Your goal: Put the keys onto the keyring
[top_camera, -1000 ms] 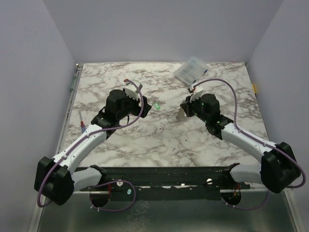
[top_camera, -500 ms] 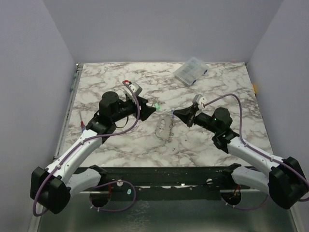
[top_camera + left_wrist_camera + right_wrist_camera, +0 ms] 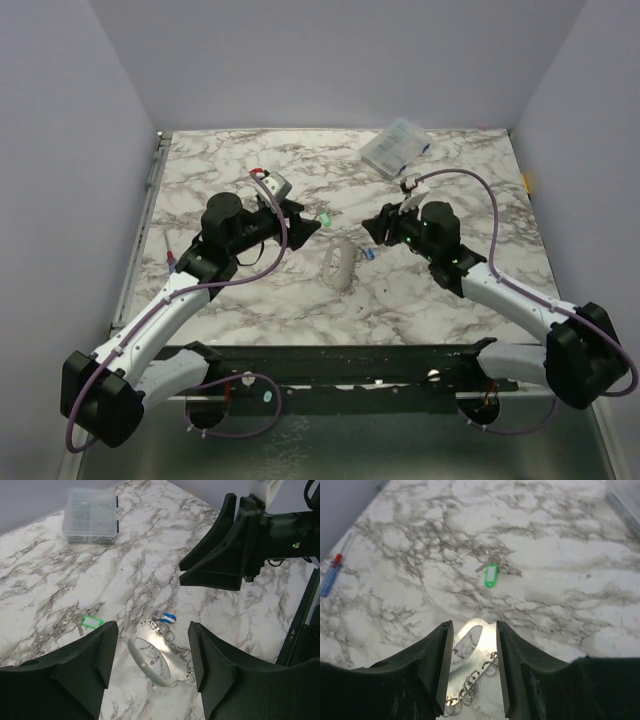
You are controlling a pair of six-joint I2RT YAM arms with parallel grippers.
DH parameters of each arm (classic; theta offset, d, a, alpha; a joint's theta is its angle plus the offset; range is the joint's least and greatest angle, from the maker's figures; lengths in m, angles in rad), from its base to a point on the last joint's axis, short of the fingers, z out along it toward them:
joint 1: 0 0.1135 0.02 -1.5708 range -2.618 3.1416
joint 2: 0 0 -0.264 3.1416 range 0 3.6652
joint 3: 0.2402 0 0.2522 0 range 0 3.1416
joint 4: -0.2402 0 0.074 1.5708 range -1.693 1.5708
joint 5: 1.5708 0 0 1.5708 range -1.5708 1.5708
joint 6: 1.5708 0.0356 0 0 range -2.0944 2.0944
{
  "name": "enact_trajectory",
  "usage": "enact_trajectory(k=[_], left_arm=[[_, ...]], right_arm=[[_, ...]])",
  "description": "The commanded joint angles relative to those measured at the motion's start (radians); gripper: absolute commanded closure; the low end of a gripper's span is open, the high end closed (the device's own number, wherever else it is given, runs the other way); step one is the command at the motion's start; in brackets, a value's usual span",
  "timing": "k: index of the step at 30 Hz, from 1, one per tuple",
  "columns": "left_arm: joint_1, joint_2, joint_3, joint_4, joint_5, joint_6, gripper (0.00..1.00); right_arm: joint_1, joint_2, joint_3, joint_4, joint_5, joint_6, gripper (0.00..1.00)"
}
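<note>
The keyring (image 3: 340, 266) is a silvery curved band with a row of small wire rings, lying flat on the marble between the arms. The blue-headed key (image 3: 371, 254) lies at its right end, touching the small rings (image 3: 166, 616). The green-tagged key (image 3: 323, 218) lies alone farther back (image 3: 491, 575). My right gripper (image 3: 368, 228) hovers open over the keyring (image 3: 488, 642), nothing between its fingers (image 3: 474, 670). My left gripper (image 3: 310, 225) is open too, with the keyring (image 3: 143, 664) below its fingers (image 3: 152, 650) and the green key (image 3: 91, 622) to the left.
A clear plastic compartment box (image 3: 395, 147) stands at the back right (image 3: 92, 515). A small red-and-blue screwdriver (image 3: 170, 262) lies near the left edge (image 3: 331, 575). The right gripper's black fingers (image 3: 220, 555) loom in the left wrist view.
The right gripper has opened and let go of the keyring, which now lies on the marble with the blue key. Both arms shifted only a little; the left jaws narrowed slightly.
</note>
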Motion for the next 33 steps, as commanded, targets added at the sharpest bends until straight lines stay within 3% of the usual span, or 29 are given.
enact_trajectory(k=[1,8,17,25,33], left_arm=[[-0.006,-0.014,-0.009,-0.007,-0.066,0.022,0.35],[-0.006,-0.027,-0.012,-0.009,-0.061,0.027,0.35],[-0.008,-0.017,-0.009,-0.009,-0.037,0.025,0.35],[-0.011,-0.003,-0.008,-0.009,-0.03,0.021,0.35],[-0.013,-0.003,-0.008,-0.009,-0.03,0.019,0.35]], right_arm=[[0.001,0.123,0.085,-0.344,0.119,0.145,0.52],[0.002,0.226,0.065,-0.27,-0.108,0.017,0.53],[0.001,0.415,0.18,-0.33,-0.141,-0.02,0.53],[0.0,0.464,0.199,-0.318,-0.088,-0.031,0.5],[-0.004,0.522,0.233,-0.311,-0.074,-0.029,0.55]])
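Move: The keyring's small rings lie almost straight under the right hand, some 19 cm below and about 2 cm to its left. On that same level, the blue key is about 1 cm ahead and 1 cm to the right, the metal plate's middle about 2 cm back and 5 cm left, and the green key about 8 cm ahead and 8 cm left. From the left hand, the rings are about 5 cm ahead, 7 cm right and 26 cm below. Drop the right gripper about 16 cm almost straight down to the rings at the plate's edge, fast at first and then easing off, tipping its fingers some 30 degrees further towards the table as it goes. Keep the fingers about half open and stop with the tips close over the rings, the blue key just off to the hand's right side. ##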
